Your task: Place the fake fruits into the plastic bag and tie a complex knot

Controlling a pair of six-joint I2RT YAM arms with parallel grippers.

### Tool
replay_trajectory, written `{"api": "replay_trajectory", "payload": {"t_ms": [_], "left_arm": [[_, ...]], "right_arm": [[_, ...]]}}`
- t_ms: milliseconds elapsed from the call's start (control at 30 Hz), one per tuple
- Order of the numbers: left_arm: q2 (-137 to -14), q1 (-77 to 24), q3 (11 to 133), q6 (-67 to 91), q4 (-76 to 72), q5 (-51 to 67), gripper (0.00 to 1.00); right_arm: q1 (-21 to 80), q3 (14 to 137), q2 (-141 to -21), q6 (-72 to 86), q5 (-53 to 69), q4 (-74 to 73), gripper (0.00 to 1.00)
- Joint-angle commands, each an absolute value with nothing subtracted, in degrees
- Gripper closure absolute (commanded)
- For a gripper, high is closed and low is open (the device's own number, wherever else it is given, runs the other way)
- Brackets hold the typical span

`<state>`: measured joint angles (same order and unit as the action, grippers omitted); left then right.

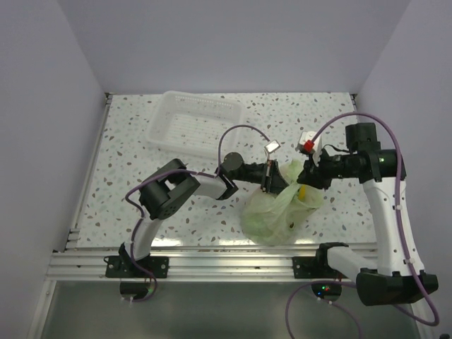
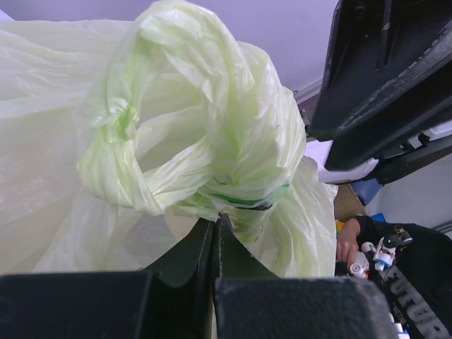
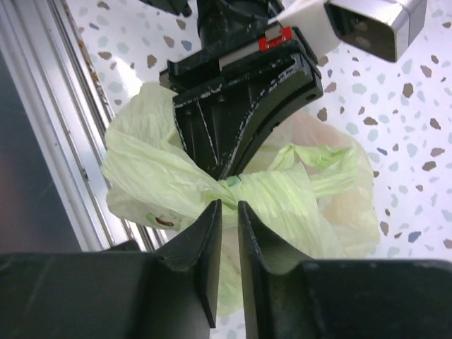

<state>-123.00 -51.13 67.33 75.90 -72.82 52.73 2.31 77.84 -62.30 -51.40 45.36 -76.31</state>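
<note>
The pale green plastic bag (image 1: pixel 275 212) sits near the table's front edge, between my two grippers. A yellow fruit (image 1: pixel 305 194) shows faintly through its wall, and the other fruits are hidden inside. My left gripper (image 1: pixel 271 178) is shut on a bunched handle of the bag (image 2: pixel 233 201), which forms a twisted loop (image 2: pixel 176 113) above its tips. In the right wrist view the left gripper (image 3: pixel 227 174) pinches the twisted knot (image 3: pixel 244 187) from the side. My right gripper (image 3: pixel 227 205) meets the same knot from above, its jaws a narrow gap apart on the strand. It also shows in the top view (image 1: pixel 308 175).
A clear-white plastic basket (image 1: pixel 198 126) stands at the back of the speckled table. The metal rail (image 1: pixel 212 258) runs along the front edge, close to the bag, and also shows in the right wrist view (image 3: pixel 63 141). White walls stand on three sides.
</note>
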Motion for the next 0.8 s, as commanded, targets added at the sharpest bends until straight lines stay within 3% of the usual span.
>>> {"api": "replay_trajectory", "payload": {"t_ms": [0,67,300,700,767], "left_arm": [[-123.0,-50.9,68.6,76.2,-86.9,52.4,1.00],[-123.0,-50.9,68.6,76.2,-86.9,52.5,1.00],[-123.0,-50.9,68.8,76.2,-86.7,52.5,1.00],[-122.6,-51.0,68.8,76.2,-86.2,52.5,1.00],[-122.6,-50.9,68.8,76.2,-86.3,52.4,1.00]], "right_arm": [[2.5,78.9,-62.8,-55.9,39.2,-90.5,0.82],[2.5,76.9,-63.1,-55.7,37.2,-90.0,0.92],[2.5,74.9,-63.4,-56.7,35.6,-90.7,1.00],[4.4,68.4,-63.5,-59.7,38.5,-88.2,1.00],[4.4,68.4,-63.3,-58.3,39.0,-86.6,0.94]]}}
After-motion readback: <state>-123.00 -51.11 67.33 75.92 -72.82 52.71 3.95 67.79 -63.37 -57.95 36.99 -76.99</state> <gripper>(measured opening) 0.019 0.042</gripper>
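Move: The bag's twisted neck lies some 3 cm to the right hand's left, level with it fore and aft and about 6 cm below; the left fingertips pinching it are about 5 cm left and 6 cm below the right hand. The loose loop is roughly 4 cm ahead, 5 cm left and 6 cm below, the fruit-filled bag body about 8 cm back, 7 cm left and 17 cm down. From the left hand, the neck is about 2 cm right and 1 cm above, level fore and aft. The bag's twisted neck stays pinched in the shut left fingers, which hold still, while the right hand sinks about 7 cm towards it, edging first a couple of centimetres right and later slightly back. The right fingers close from part open to shut early on the way and tip some 10 degrees more steeply down, ending close against the neck's right side with the tips seeming to touch the plastic. ##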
